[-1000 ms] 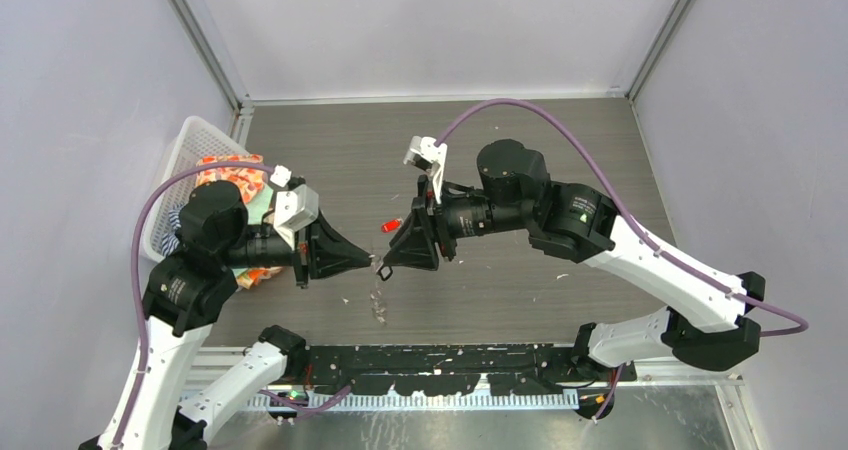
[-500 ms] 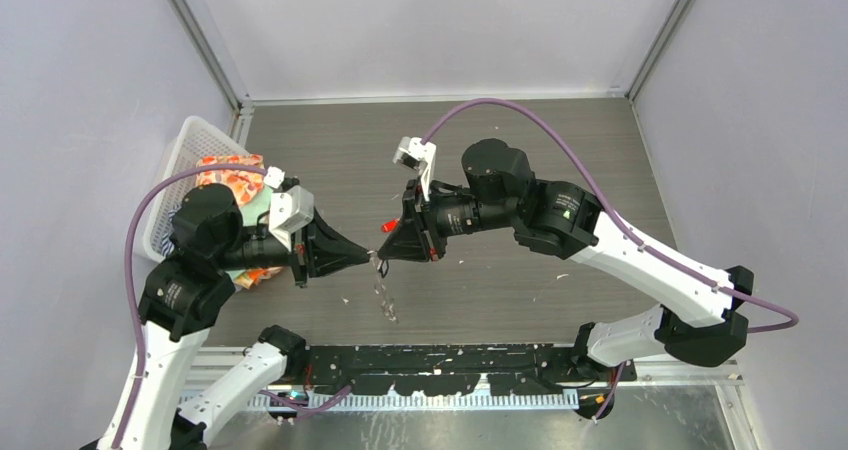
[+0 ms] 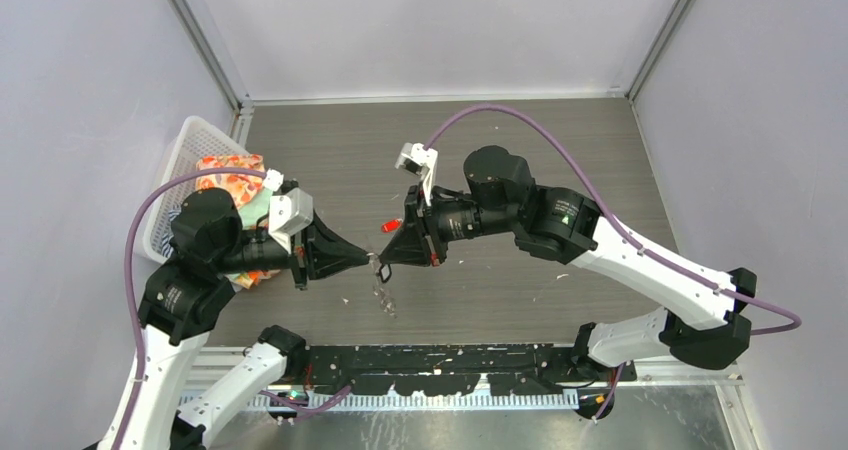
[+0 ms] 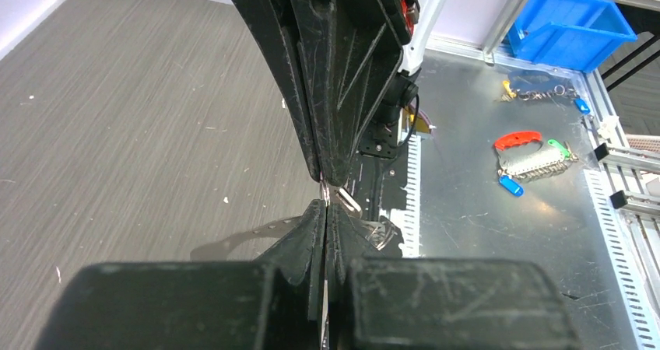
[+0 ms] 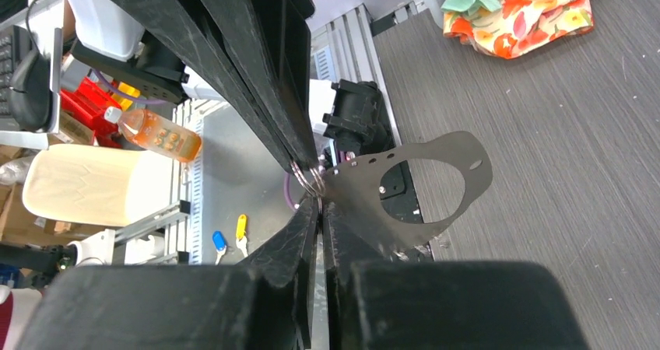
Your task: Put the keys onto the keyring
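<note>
The keyring [image 5: 307,179], a small silver split ring, carries a flat grey metal tag [image 5: 467,163] with an oval hole. My two grippers meet tip to tip above the table's near middle. My left gripper [image 3: 368,261] is shut on the keyring [image 4: 333,197]. Facing it, my right gripper [image 3: 384,261] has its jaws pressed together on the same ring. The tag hangs below the tips [image 3: 383,295]. A key with a red head [image 3: 391,226] lies on the table just behind my right gripper, apart from both.
A white basket [image 3: 186,138] holding orange flowered cloth [image 3: 230,182] stands at the left edge, behind my left arm. Beyond the near table edge, the metal bench [image 4: 467,210] holds tagged keys [image 4: 537,159] and a blue bin [image 4: 572,31].
My right gripper stayed near the left gripper's tip and its jaws closed there. The left arm barely shifted. The red key stayed put.
</note>
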Controlling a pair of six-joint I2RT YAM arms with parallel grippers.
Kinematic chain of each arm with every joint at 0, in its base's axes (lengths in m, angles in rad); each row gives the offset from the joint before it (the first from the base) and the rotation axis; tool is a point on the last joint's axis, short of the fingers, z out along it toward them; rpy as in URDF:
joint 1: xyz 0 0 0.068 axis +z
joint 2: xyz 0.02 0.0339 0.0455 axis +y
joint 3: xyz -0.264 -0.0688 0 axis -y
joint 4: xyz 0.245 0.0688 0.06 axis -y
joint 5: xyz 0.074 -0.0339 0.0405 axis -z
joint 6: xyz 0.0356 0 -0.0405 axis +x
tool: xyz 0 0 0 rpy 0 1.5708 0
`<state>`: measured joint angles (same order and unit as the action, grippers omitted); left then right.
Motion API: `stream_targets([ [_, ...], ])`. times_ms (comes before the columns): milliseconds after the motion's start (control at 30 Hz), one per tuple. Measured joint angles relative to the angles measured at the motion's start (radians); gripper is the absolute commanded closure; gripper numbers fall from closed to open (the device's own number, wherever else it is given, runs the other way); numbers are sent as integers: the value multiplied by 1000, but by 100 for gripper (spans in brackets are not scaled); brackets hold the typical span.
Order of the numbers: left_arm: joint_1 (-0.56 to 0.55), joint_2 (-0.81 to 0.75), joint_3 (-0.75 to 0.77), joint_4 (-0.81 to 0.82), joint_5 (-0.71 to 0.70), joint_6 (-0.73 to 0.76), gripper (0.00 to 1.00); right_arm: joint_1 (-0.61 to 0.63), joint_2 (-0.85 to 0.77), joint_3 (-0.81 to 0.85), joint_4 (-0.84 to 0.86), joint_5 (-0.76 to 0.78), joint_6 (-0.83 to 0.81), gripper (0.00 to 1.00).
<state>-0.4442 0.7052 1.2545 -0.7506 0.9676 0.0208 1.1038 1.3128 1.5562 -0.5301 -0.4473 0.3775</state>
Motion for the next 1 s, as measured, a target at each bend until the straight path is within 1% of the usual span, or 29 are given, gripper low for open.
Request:
stream_targets([
  [167, -1, -1, -2, 16, 0, -23, 100, 0, -20, -50, 20, -8, 16, 86],
  [367, -1, -1, -2, 32, 1, -46, 100, -2, -24, -67, 47, -18, 23, 85],
  [400, -1, -1, -2, 37, 0, -48, 100, -2, -24, -67, 48, -20, 23, 83],
  [433, -1, -1, -2, 46, 0, -50, 100, -2, -24, -67, 44, -23, 23, 79],
  [533, -1, -1, -2, 64, 1, -61, 100, -6, -24, -62, 21, -26, 13, 61],
  [567, -1, -1, -2, 68, 1, -66, 100, -7, -23, -55, 3, -25, 5, 58],
  [600, -1, -1, -2, 70, 1, -68, 100, -9, -23, -41, -21, -23, -6, 53],
  [633, -1, -1, -2, 74, 2, -70, 100, -12, -23, -20, -51, -21, -24, 50],
  [733, -1, -1, -2, 81, 6, -78, 100, -25, -24, 43, -95, -15, -74, 46],
  [800, -1, -1, -2, 84, 12, -91, 100, -28, -28, 70, -93, -15, -106, 45],
  [1000, -1, -1, -5, 119, 47, -143, 100, -32, -40, 77, -48, -31, -173, 44],
])
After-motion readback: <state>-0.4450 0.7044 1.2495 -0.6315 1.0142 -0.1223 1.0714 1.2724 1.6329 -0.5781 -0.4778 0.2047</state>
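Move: The black key hangs just under the right fingertips, some 1–2 cm back and 2 cm below, at the wire ring that spans the gap to the left fingers, about 1 cm left of the right hand. The keyring's metal plate hangs about 2 cm back, 1 cm left and 5 cm below; the red key lies on the table roughly 16 cm ahead, 3 cm left and 38 cm down. From the left hand, the black key is about 2 cm right, 2 cm back and 2 cm below. Downward first, by about 1 cm, the right hand eases with its nearly shut fingertips still on the wire ring; then its fingers spread to about half open, releasing the ring, and it draws off to its right by some 2 cm and climbs nearly 5 cm, fingertips tilting up about 10 degrees. The left fingers keep their pinch and lift the keyring about 2 cm. ##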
